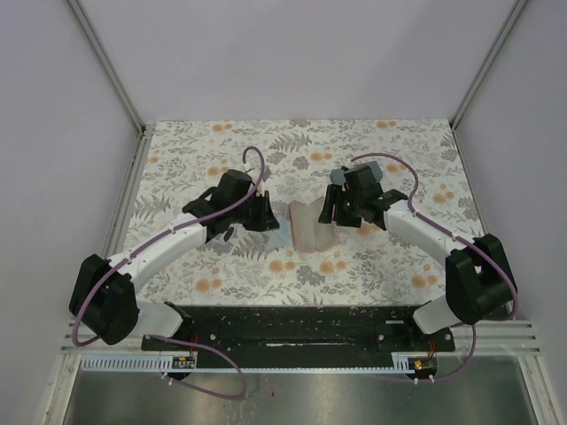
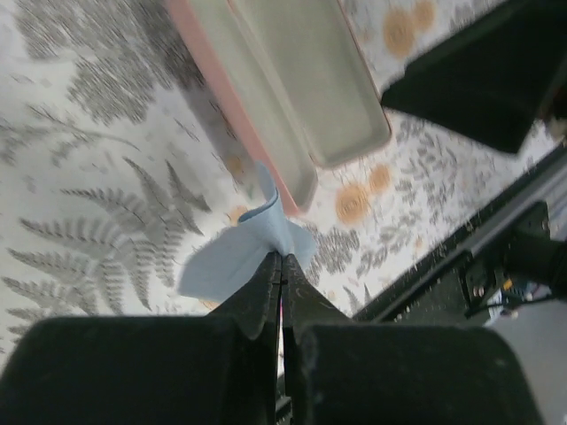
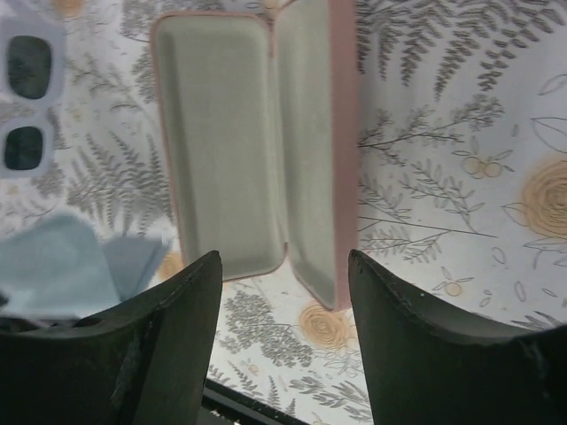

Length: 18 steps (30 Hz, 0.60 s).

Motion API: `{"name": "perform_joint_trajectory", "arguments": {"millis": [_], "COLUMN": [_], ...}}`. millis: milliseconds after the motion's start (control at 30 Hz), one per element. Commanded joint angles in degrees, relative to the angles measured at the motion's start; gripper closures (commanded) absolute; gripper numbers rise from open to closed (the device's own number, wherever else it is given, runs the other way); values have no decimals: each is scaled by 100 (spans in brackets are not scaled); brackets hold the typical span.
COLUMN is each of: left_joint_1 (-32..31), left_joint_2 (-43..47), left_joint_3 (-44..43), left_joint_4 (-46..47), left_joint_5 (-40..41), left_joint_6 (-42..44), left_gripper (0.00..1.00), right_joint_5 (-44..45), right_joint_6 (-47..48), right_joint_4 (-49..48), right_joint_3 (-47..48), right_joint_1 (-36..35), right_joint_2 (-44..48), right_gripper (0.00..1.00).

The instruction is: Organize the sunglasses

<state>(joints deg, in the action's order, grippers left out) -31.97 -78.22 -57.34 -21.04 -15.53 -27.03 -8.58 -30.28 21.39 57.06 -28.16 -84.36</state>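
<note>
The whitish sunglasses (image 3: 25,91) with dark lenses lie on the floral table at the far left of the right wrist view. The black-framed pair does not show. An open pink case (image 1: 310,225) stands between the two grippers, its pale lining (image 3: 252,133) facing up. My left gripper (image 2: 281,258) is shut on a light blue cloth (image 2: 235,257), lifted just beside the case (image 2: 292,97). My right gripper (image 3: 283,266) is open with nothing between its fingers, hovering at the case's near end. The cloth (image 3: 62,270) also shows to its left.
A grey-blue case (image 1: 376,166) lies behind the right arm (image 1: 416,226). The floral table (image 1: 407,266) ends at a black base rail (image 1: 292,323) in front, with white walls on the other sides. The right gripper's black body (image 2: 483,80) hangs close by the pink case.
</note>
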Motion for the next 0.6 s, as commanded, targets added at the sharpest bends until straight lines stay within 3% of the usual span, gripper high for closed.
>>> {"name": "perform_joint_trajectory", "arguments": {"millis": [0, 200, 300, 500, 567], "left_joint_1": [-266, -337, -363, -407, -407], "left_joint_2": [701, 1282, 1431, 1485, 1458], "left_joint_3": [521, 1181, 1427, 1682, 1709], "left_joint_4": [170, 223, 459, 733, 742], "left_joint_5": [-135, -353, -705, -1066, -1101], "left_joint_6": [-171, -268, -312, -347, -321], "left_gripper": [100, 100, 100, 100, 100], "right_joint_5": [831, 1007, 876, 577, 524], "right_joint_6": [400, 585, 559, 331, 225], "right_joint_4": [252, 243, 226, 50, 15], "right_joint_3": [350, 578, 754, 1324, 1649], "right_joint_1": [21, 21, 21, 21, 21], "right_joint_2": [-274, -941, -1249, -1881, -2136], "right_gripper": [33, 34, 41, 78, 82]}}
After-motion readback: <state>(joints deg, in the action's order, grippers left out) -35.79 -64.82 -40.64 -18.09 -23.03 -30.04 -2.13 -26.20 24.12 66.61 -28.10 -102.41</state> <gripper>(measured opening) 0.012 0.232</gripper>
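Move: The open pink case's right-hand wall, next to be gripped, stands about 7 cm below the right hand, 2 cm to its right and 2 cm ahead; the middle of the case is some 5 cm left, 1 cm ahead and 8 cm down. A blue-grey case lies about 20 cm ahead and 10 cm right. From the left hand, still holding the light-blue cloth, the pink case's middle is 13 cm right, 5 cm ahead and 13 cm down. The pink case's right wall gets pinched: the right hand sinks about 7 cm onto it, easing 2 cm right first and then partly back left while working some 4 cm forward, rolling about 12 degrees so its left side dips, and its fingers close around the wall late on. Meanwhile the left hand draws back about 9 cm towards the base and slightly down, fingers shut on the cloth, away from the case. ##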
